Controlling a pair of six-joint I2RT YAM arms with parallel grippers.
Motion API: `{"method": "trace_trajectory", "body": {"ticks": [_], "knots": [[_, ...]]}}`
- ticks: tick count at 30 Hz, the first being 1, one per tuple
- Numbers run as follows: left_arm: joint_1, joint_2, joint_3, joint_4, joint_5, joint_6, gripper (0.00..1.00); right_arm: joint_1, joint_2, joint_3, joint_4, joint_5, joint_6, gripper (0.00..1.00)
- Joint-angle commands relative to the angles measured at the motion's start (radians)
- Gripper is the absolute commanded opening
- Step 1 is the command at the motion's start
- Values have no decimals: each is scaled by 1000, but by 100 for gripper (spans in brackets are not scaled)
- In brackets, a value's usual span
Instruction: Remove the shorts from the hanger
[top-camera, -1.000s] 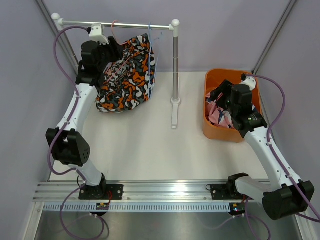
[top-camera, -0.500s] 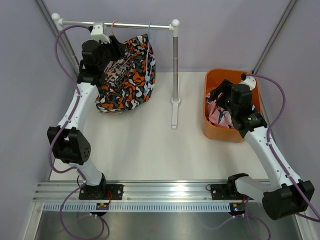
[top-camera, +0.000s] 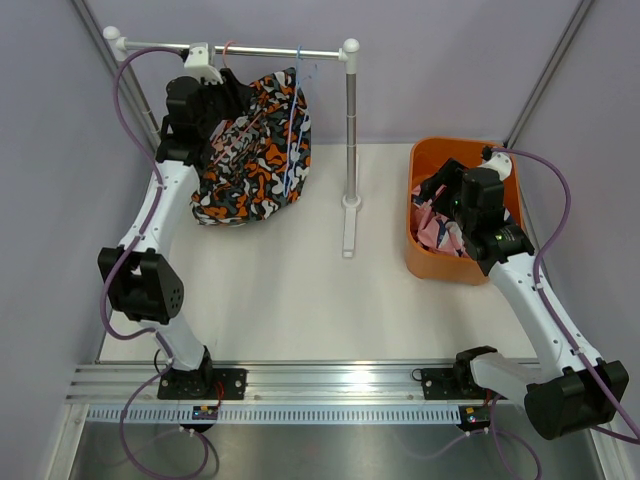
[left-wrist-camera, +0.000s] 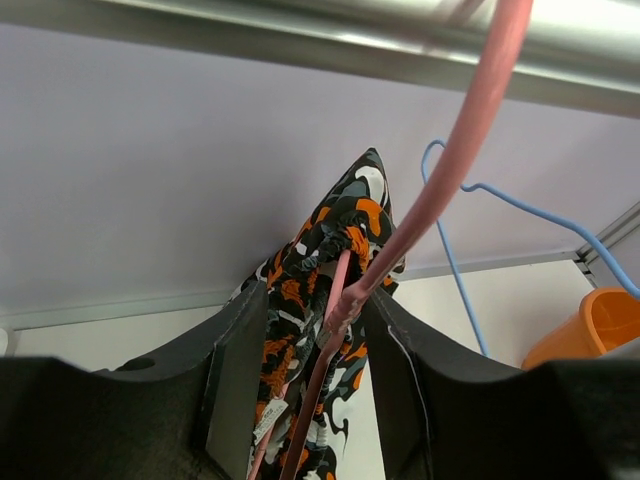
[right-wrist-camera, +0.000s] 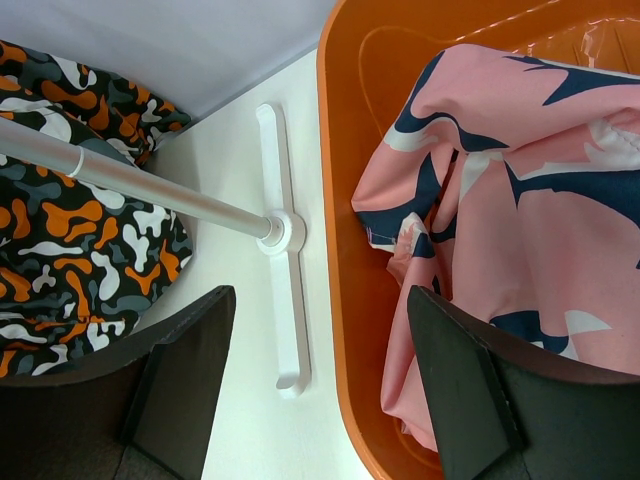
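Note:
The black shorts (top-camera: 250, 150) with orange and white blotches hang from a pink hanger (top-camera: 228, 48) on the rail (top-camera: 270, 50). My left gripper (top-camera: 228, 105) is up at the hanger. In the left wrist view its fingers stand apart (left-wrist-camera: 310, 330), with the pink hanger (left-wrist-camera: 450, 170) and the black shorts (left-wrist-camera: 340, 230) between them; the hanger lies close to the right finger. The pink shorts (top-camera: 435, 225) with navy and white blotches lie in the orange bin (top-camera: 430, 155). My right gripper (top-camera: 440, 190) is open and empty over the bin's left rim (right-wrist-camera: 340, 150), beside the pink shorts (right-wrist-camera: 520, 200).
A blue empty hanger (top-camera: 297, 70) hangs on the rail right of the shorts and also shows in the left wrist view (left-wrist-camera: 450, 250). The rack's post (top-camera: 351, 120) and white foot (right-wrist-camera: 285, 300) stand between the shorts and the bin. Grey walls close in behind and at both sides.
My left arm has moved slightly toward the rail, and the blue hanger has swung a little over the shorts. The right arm has not moved.

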Motion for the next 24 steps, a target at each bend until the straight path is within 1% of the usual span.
{"method": "trace_trajectory", "body": {"ticks": [1,5,6,8,9,11,12,17,21,24], "knots": [[6,7,45,44,30,-5,45,-2,5,2,37,11,-21,79],[6,12,49,41,38,-5,40,-4,6,0,38,9,-22,79],[6,14,51,39,38,-5,34,-4,9,0,38,9,-21,79],[6,9,42,52,39,-8,28,-2,8,2,40,9,-21,79],[6,6,42,53,42,-10,19,-2,6,2,38,9,-21,79],[6,4,42,55,52,-7,9,-4,6,0,38,9,-22,79],[6,0,46,52,58,-8,0,-2,6,0,38,9,-21,79],[4,-45,35,65,69,1,0,-2,6,2,38,9,-22,79],[4,-81,57,38,67,19,0,-4,13,4,40,6,-22,79],[4,-129,28,67,93,34,0,-4,14,4,43,5,-22,79]]}}
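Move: The pink hanger's neck stands right between the left hand's open fingertips, about 1 cm ahead and 1 cm to the right. The rod its hook hangs on runs some 7 cm above and 2 cm ahead. The camouflage shorts hang about 18 cm below, 4 cm right and 2 cm ahead; the blue hanger is roughly 11 cm right, 2 cm ahead and 5 cm lower. From the right hand the neck lies some 17 cm ahead, 38 cm left and 12 cm higher. Almost in place, easing only about half a centimetre to the right, the left hand shuts its half-open fingers and pinches the pink hanger's neck just below the hook. With the neck gripped it then begins to draw up and back, roughly 1 cm in all, the wrist keeping almost level. ##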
